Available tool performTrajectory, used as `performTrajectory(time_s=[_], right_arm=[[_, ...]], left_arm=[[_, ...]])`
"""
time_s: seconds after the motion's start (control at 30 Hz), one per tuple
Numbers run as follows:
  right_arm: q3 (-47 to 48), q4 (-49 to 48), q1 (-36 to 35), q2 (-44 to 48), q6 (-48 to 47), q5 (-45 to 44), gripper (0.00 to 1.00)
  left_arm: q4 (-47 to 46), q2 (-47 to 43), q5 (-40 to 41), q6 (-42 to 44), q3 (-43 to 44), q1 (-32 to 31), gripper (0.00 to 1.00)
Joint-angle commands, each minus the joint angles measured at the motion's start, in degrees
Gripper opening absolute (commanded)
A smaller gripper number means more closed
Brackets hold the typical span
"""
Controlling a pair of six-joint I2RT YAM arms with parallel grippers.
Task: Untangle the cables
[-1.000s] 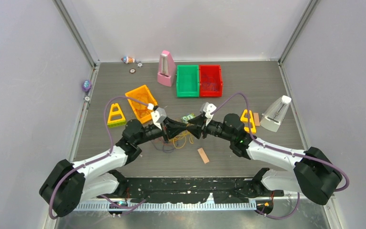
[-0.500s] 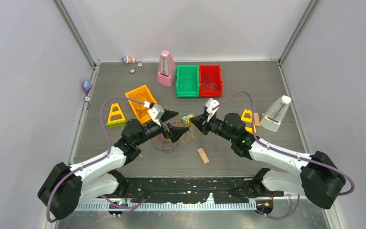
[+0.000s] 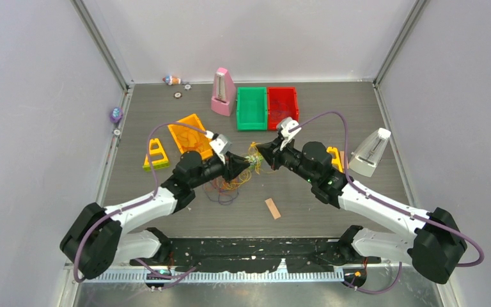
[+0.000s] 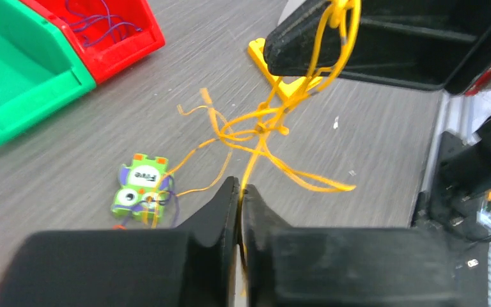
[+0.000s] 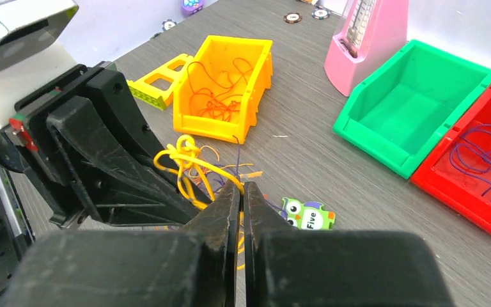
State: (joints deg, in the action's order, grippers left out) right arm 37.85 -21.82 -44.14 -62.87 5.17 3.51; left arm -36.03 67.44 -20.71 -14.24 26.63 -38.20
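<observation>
A knot of yellow-orange cables (image 4: pixel 265 125) hangs in the air between my two grippers. My left gripper (image 4: pixel 241 188) is shut on one yellow strand of it. My right gripper (image 5: pixel 241 187) is shut on the same yellow bundle (image 5: pixel 185 160) and faces the left one tip to tip. In the top view the left gripper (image 3: pixel 246 166) and right gripper (image 3: pixel 260 153) nearly touch at mid-table. More orange and dark purple cables (image 3: pixel 227 187) lie loose on the table below the left gripper. Some strands run through a green owl tile (image 4: pixel 139 188).
An orange bin (image 3: pixel 190 134) with orange cables is behind the left arm. A green bin (image 3: pixel 251 107) and a red bin (image 3: pixel 282 107) with purple strands stand at the back, beside a pink metronome (image 3: pixel 222 93). A white metronome (image 3: pixel 369 153), yellow blocks (image 3: pixel 156 155) and a wooden piece (image 3: pixel 272 208) lie around.
Both grippers have moved farther from the arm bases, the left one sinking and the right one rising. The left gripper opened, then closed again on a yellow strand. The right gripper closed on the bundle.
</observation>
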Motion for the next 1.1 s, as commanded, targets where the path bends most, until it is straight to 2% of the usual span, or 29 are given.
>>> performTrajectory(time_s=[0.0,0.03,0.2,0.27,0.33,0.47,0.63,0.73,0.8,0.83,0.9,0.93,1.07], right_arm=[[3.66,1.59,-0.18,1.47,1.40,-6.05,0.05],[3.91,3.47,-0.18,1.89,1.41,-8.51,0.05],[5.59,11.99,2.65,4.34,4.33,-36.42,0.05],[6.15,16.13,6.86,5.39,6.82,-40.38,0.05],[5.96,19.47,12.08,6.79,9.55,-40.42,0.05],[4.98,23.62,20.46,9.76,12.39,-39.17,0.05],[6.53,26.35,25.06,12.46,12.31,-42.04,0.05],[7.85,24.67,25.62,13.87,11.23,-36.47,0.05],[8.63,22.58,25.61,14.13,10.31,-26.07,0.05],[9.30,22.38,25.66,13.94,10.10,-18.20,0.05],[12.85,22.43,25.68,12.18,10.45,-9.09,0.05],[16.44,23.56,25.68,10.45,10.64,-3.87,0.05],[28.33,27.51,25.63,5.65,10.98,5.86,0.05]], left_arm=[[3.98,1.32,0.07,0.80,4.38,-0.25,0.00],[4.71,0.99,2.07,0.77,4.35,-0.22,0.00],[7.60,-4.04,22.86,-1.31,0.53,1.49,0.00],[6.81,-7.35,28.58,-3.90,-2.15,3.17,0.00],[7.26,-10.02,35.79,-6.56,-4.34,4.53,0.00],[9.70,-13.80,44.94,-10.18,-6.80,6.42,0.00],[17.60,-17.58,59.31,-15.78,-6.91,6.90,0.00],[14.42,-18.91,60.47,-15.34,-8.59,6.93,0.00],[10.42,-18.42,53.65,-12.28,-9.09,6.91,0.00],[8.59,-18.01,48.83,-10.12,-8.86,6.91,0.00],[8.10,-16.98,42.99,-7.70,-7.77,6.82,0.00],[8.66,-16.51,42.73,-7.63,-7.29,6.82,0.00],[11.40,-15.85,47.36,-8.97,-6.51,6.82,0.00]])
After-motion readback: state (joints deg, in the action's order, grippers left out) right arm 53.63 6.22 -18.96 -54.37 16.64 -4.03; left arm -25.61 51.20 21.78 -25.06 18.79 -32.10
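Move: The yellow cable's hanging strand is right at my left fingertips. The orange bin stands about 18 cm ahead and 21 cm left of that hand, the owl toy 9 cm ahead and 2 cm right, the purple cable 4 cm back and 9 cm left, all some 13 cm below. My right hand already grips the yellow clump; the owl toy lies 7 cm ahead and 1 cm left, the red bin 28 cm ahead and 11 cm right, roughly 19 cm down. I finish shutting my left fingers on the yellow strand, then draw the hands apart: my left goes some 15 cm left and 6 cm forward towards the orange bin, turning about 50 degrees counter-clockwise. My right, keeping its grip, sweeps 22 cm right and 6 cm forward, swinging clockwise, then eases 5 cm back left, partly unturning and rising about 7 cm. ##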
